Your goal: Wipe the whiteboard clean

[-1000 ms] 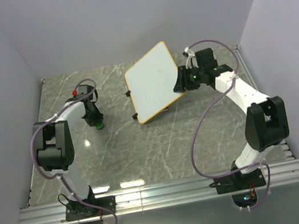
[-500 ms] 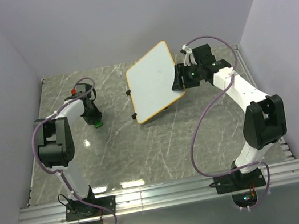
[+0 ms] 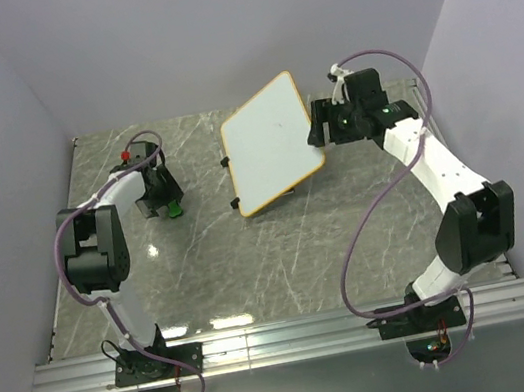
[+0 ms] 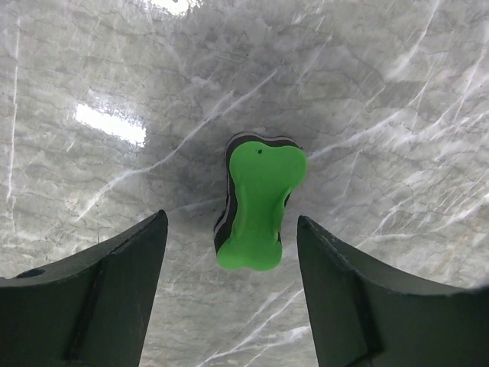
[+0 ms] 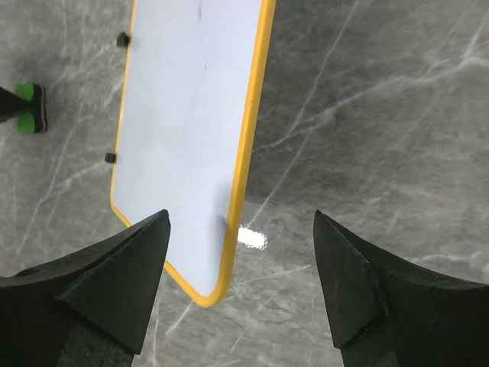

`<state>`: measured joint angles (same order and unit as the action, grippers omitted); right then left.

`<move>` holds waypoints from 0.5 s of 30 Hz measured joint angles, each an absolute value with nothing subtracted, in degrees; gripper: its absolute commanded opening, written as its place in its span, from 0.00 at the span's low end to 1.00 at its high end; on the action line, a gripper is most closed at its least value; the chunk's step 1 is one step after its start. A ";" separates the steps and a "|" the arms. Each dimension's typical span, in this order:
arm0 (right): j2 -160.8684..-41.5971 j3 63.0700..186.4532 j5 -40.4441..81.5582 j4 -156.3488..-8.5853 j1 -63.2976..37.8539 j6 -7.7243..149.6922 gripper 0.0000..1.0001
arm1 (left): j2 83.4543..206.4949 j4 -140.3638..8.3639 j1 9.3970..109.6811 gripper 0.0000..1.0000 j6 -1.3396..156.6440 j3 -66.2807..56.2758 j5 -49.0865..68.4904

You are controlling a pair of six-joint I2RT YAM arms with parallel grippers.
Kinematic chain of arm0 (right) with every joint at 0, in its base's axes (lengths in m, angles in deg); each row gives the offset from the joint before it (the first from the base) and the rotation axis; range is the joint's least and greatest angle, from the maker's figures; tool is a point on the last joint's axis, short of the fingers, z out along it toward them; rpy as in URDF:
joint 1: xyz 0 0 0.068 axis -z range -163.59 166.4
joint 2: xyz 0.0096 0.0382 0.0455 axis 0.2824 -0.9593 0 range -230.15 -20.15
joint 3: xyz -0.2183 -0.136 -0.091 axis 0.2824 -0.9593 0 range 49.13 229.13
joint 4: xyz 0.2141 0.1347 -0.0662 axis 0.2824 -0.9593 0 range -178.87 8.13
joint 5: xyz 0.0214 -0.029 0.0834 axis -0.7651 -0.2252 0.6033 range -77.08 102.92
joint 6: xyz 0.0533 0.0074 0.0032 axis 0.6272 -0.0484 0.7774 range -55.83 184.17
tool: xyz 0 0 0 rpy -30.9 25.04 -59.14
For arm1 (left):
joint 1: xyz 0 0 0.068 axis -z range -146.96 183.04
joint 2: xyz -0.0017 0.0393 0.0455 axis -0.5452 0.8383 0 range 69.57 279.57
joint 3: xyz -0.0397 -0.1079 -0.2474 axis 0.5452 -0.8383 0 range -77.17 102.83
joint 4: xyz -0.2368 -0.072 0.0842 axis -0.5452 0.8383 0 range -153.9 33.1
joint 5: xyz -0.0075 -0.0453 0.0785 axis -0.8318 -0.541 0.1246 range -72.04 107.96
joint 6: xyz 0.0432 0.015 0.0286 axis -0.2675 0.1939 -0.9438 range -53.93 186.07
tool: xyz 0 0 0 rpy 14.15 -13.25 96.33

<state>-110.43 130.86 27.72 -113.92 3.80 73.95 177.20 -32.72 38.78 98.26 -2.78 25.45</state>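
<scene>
The whiteboard (image 3: 271, 144) sits tilted on the marble table, white with an orange rim and a faint dark speck; in the right wrist view the whiteboard (image 5: 183, 115) fills the upper left. My right gripper (image 3: 318, 132) is open at its right edge; in its own view the right gripper (image 5: 241, 215) straddles the rim without touching it. A small green eraser (image 4: 260, 202) lies flat on the table. My left gripper (image 4: 231, 222) hangs open just above and behind it, a finger on either side, apart from it. From above, the eraser (image 3: 173, 209) shows under the left gripper (image 3: 160, 204).
Black stand feet (image 3: 227, 163) stick out at the board's left edge. White walls close the table on the left, back and right. The green eraser (image 5: 32, 107) also shows far left in the right wrist view. An aluminium rail (image 3: 287, 339) runs along the near edge.
Both grippers have opened. The left one let go of the green eraser, which now lies on the table. The right one released the board's edge and drew back to the right.
</scene>
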 measured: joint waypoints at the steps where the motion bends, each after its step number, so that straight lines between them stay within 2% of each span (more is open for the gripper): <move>1: -109.45 130.84 27.00 -113.92 3.80 74.26 0.83 | 177.18 -32.72 38.78 0.75 98.26 -2.78 25.34; 10: -99.29 127.10 18.04 -114.08 3.80 78.19 0.84 | 171.10 -33.24 38.73 0.71 98.45 -4.03 22.87; 15: -93.73 122.40 18.52 -112.74 3.80 81.36 0.83 | 164.53 -34.09 38.73 0.71 98.21 -6.45 21.86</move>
<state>-93.73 122.40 18.52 -112.74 3.80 81.36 164.53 -34.09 38.73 98.21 -6.45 21.86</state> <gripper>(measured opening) 0.836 0.707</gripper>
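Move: The green eraser stands on the table just beneath the open left gripper, about 1 cm ahead, 2 cm right and 3 cm below. The whiteboard's middle is roughly 9 cm ahead of that gripper, 32 cm to its right and 5 cm above. From the right gripper, also open, the whiteboard's middle is about 8 cm ahead, 12 cm left and 12 cm below; the eraser is some 40 cm left, level fore and aft, and 20 cm below. Lift the left gripper off the eraser, nearly straight up by about 7 cm and gathering speed, tipping its fingers some 10 degrees more forward. Meanwhile, draw the right gripper up and away from the whiteboard's raised right corner, then back and to the right, about 5 cm up in all, turning it slightly clockwise. Keep both grippers open. ##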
